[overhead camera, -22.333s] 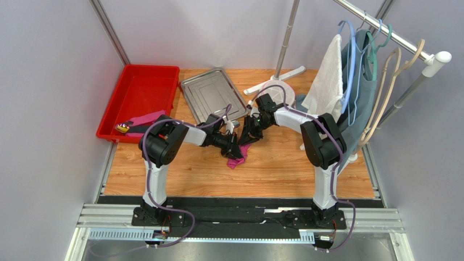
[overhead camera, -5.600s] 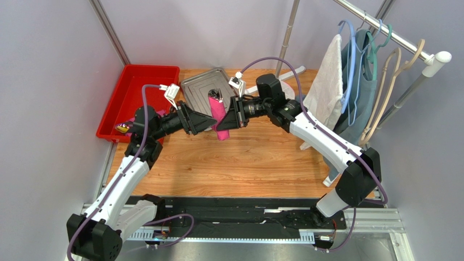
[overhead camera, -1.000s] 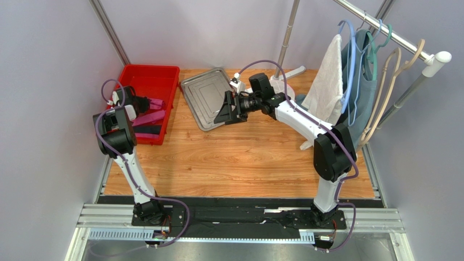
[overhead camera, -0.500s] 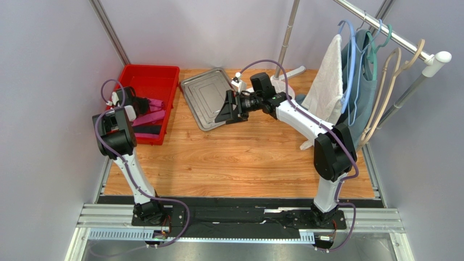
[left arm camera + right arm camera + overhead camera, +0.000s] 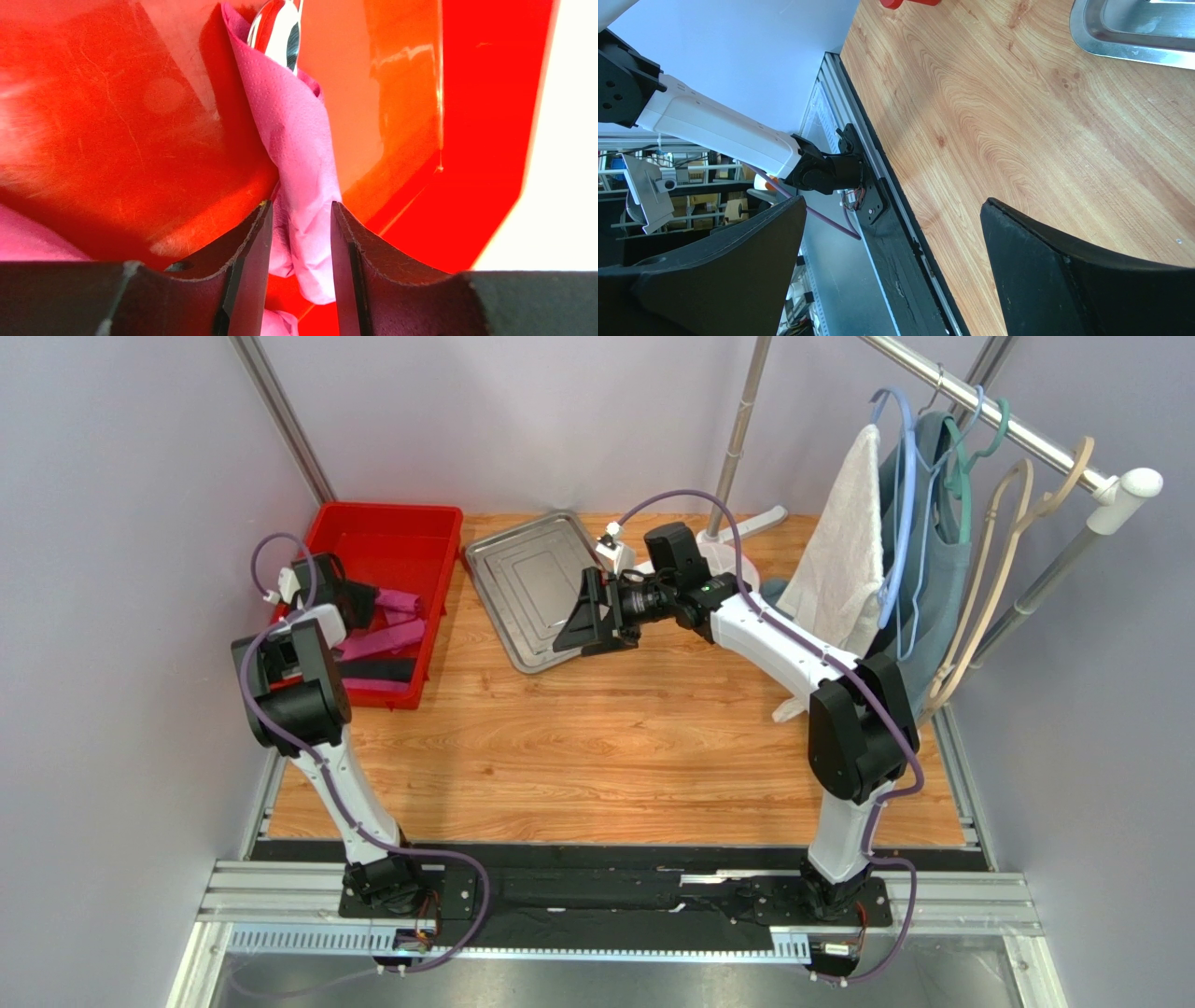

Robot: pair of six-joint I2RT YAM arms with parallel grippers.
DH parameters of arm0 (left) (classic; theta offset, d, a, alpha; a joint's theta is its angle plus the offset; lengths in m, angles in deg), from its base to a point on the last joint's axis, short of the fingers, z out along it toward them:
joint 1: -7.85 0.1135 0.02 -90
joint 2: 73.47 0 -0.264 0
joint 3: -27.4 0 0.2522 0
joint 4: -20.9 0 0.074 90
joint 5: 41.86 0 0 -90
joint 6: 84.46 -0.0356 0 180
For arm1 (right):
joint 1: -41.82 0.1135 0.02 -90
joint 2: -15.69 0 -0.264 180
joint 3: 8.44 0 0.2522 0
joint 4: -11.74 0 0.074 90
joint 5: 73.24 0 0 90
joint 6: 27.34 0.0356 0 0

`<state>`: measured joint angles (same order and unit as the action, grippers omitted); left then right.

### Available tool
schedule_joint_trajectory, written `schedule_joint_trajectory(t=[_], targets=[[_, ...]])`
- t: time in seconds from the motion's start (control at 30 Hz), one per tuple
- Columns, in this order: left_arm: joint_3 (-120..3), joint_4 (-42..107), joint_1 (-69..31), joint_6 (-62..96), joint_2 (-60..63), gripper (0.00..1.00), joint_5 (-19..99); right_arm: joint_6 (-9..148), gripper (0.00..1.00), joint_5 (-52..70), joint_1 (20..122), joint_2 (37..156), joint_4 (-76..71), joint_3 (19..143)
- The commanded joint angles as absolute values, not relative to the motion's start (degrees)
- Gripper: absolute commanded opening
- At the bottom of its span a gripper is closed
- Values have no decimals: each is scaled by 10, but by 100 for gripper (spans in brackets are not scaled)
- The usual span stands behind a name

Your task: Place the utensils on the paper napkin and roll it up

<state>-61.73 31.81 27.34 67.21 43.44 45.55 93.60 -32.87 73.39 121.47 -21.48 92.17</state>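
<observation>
The paper napkin (image 5: 295, 119) is a magenta roll lying inside the red bin (image 5: 105, 105), with the shiny tip of the utensils (image 5: 281, 28) poking out of its far end. My left gripper (image 5: 300, 204) is open, its jaws parted on either side of the roll's near end, with the paper brushing the pads. From above, the left gripper (image 5: 362, 598) reaches into the red bin (image 5: 407, 532) beside the paper napkin (image 5: 400, 599). My right gripper (image 5: 578, 623) hovers wide open and empty near the steel tray's front edge; the right gripper (image 5: 892, 203) looks down on bare wood.
A second pink roll (image 5: 382, 640) and a black strip lie in the bin's near half. The steel tray (image 5: 540, 581) sits at the back centre. A clothes rack with a white towel (image 5: 842, 546), hangers and a stand base (image 5: 709, 546) occupies the right.
My left jaws have spread apart around the napkin roll in the bin, and the left wrist has moved far to the left. The right arm has risen and opened its gripper.
</observation>
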Motion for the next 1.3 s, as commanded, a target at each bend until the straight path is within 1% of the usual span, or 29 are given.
schedule_joint_trajectory(t=[0.0, 0.07, 0.17, 0.2, 0.27, 0.3, 0.37, 0.47, 0.83, 1.27], targets=[[-611, 331, 272, 653, 388, 44, 472, 943, 100, -340, 731, 1213, -200, 947], [-602, 331, 273, 645, 371, 44, 472, 943, 100, -341, 731, 1212, -201, 947], [-586, 307, 273, 625, 342, 39, 454, 941, 100, -343, 731, 1209, -200, 942], [-586, 299, 272, 616, 336, 34, 429, 943, 100, -345, 732, 1209, -199, 939], [-588, 285, 271, 614, 332, 29, 413, 947, 100, -348, 731, 1211, -191, 936], [-589, 276, 271, 612, 334, 20, 391, 951, 100, -349, 732, 1212, -187, 935], [-597, 270, 269, 610, 343, 15, 383, 954, 100, -352, 732, 1213, -186, 936], [-612, 282, 261, 607, 362, 13, 383, 953, 100, -347, 732, 1212, -185, 936], [-647, 315, 245, 624, 428, 12, 393, 949, 100, -348, 731, 1215, -187, 935], [-643, 365, 245, 617, 451, 11, 434, 948, 100, -347, 731, 1220, -191, 937]])
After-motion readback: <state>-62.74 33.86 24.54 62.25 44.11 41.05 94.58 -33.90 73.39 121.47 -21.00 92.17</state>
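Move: The freshly laid pink napkin roll lies between my left hand's parted fingers, with its middle about 3 cm to the left, 1 cm ahead and 2 cm below, and its plain end reaching to my right. The next pink roll is some 6 cm back and 2 cm right; the black one 12 cm back and 1 cm right. The red tray's right wall is roughly 12 cm right, level with me. From my right hand the fresh roll lies about 21 cm ahead, 42 cm left and 17 cm lower. I lift my left hand some 5 cm straight off the fresh roll, drawing back slightly at first, and nearly shut the empty fingers as I rise. Then I swing about 4 cm to the right along the roll, turning the hand some 10 degrees clockwise, and come back down to about my starting height, with the closed fingertips on the roll's plain end. ##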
